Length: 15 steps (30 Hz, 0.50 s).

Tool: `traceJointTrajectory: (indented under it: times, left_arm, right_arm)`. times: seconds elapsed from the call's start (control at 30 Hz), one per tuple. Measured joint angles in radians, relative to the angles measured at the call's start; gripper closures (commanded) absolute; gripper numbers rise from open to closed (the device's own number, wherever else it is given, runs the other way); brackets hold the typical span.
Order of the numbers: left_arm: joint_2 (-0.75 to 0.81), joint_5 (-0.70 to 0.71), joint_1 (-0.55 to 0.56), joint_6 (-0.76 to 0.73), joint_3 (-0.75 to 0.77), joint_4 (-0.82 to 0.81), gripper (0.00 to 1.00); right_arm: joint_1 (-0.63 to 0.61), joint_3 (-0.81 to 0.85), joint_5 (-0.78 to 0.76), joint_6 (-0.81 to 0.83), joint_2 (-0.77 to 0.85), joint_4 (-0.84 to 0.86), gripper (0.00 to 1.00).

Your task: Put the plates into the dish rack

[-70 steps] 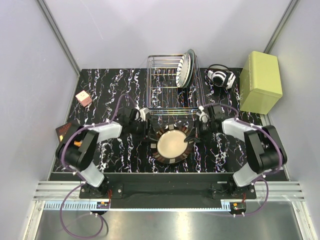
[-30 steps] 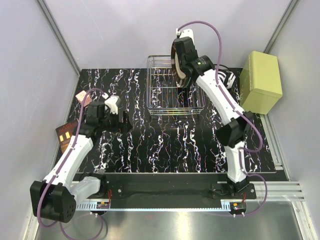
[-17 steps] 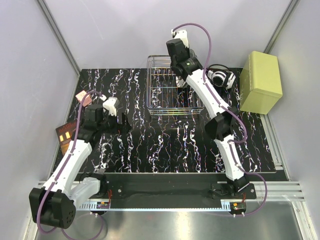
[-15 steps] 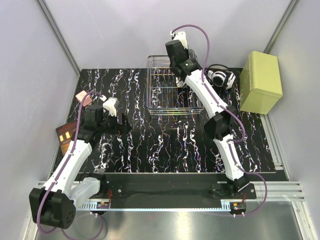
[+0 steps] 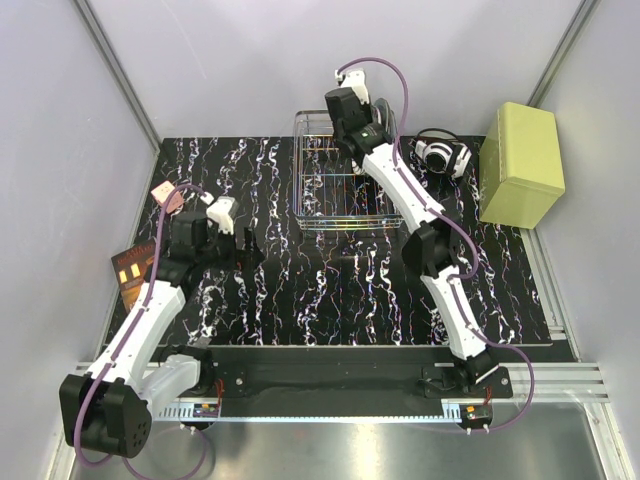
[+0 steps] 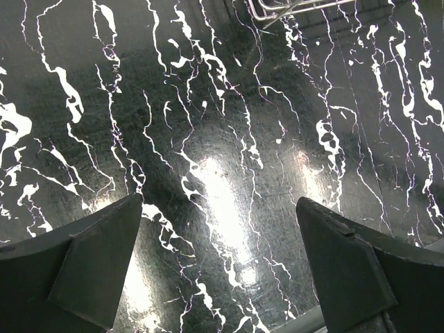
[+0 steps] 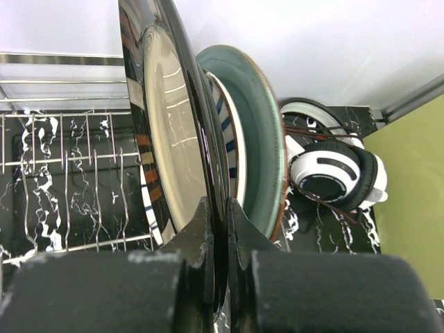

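My right gripper [image 7: 220,215] is shut on the rim of the beige plate [image 7: 170,132] with the dark brown rim. It holds the plate upright and edge-on over the back right of the wire dish rack [image 5: 350,226]. Just right of it, a white striped plate [image 7: 225,132] and a pale green-blue plate [image 7: 257,139] stand on edge in the rack [image 7: 62,118]. Whether the held plate rests on the wires is hidden. My left gripper [image 6: 218,202] [image 5: 245,250] hangs open and empty over the marbled table, left of the rack. The right arm hides most of the plates in the top view.
Black-and-white headphones [image 7: 333,173] lie right of the rack, and a yellow-green box [image 5: 520,165] stands beyond them. A pink block [image 5: 167,196] and a dark card with orange marks [image 5: 130,268] sit at the table's left edge. A rack corner [image 6: 291,7] shows ahead of the left gripper.
The beige plate went from the table's front up to the rack in the right gripper. The left arm drew back to the left. Over the last second the right wrist edged slightly left.
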<state>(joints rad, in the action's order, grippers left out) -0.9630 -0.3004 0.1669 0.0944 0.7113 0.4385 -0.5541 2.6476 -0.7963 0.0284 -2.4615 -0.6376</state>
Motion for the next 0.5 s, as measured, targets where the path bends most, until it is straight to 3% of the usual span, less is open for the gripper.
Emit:
traceJointTrajectory:
  times: [0.43, 0.47, 0.5]
  left_arm:
    - [0.012, 0.003, -0.006, 0.003, -0.024, -0.014, 0.01]
    - [0.013, 0.003, -0.006, 0.004, -0.026, -0.014, 0.01]
    - [0.013, 0.007, -0.007, 0.004, -0.028, -0.014, 0.01]
  right_arm:
    - [-0.011, 0.012, 0.003, -0.015, -0.101, 0.065, 1.0]
    - [-0.011, 0.012, 0.003, -0.015, -0.106, 0.064, 0.96]
    - [-0.011, 0.012, 0.003, -0.016, -0.109, 0.064, 0.71]
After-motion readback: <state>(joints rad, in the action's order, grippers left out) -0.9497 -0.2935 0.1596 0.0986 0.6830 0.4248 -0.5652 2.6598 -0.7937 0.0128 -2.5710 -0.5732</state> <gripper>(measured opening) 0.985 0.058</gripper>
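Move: My right hand holds the brown-rimmed plate nearly on edge over the dish rack. The free slot for it lies about 16 cm below my right hand, some 2 cm farther out and 2 cm left. The striped plate already stands about 5 cm to this hand's right and 3 cm ahead; the teal plates are just past it, 7 cm right and 3 cm ahead, both some 11 cm lower. From my left hand the slot is about 34 cm ahead and 16 cm right, some 5 cm below. I lower my right hand about 5 cm towards the free slot, easing a couple of centimetres left, away from the striped plate, and slightly forward as I sink. My fingers stay shut on the plate's rim, and I keep the wrist's attitude, so the brown-rimmed plate stays on edge all the way down. ##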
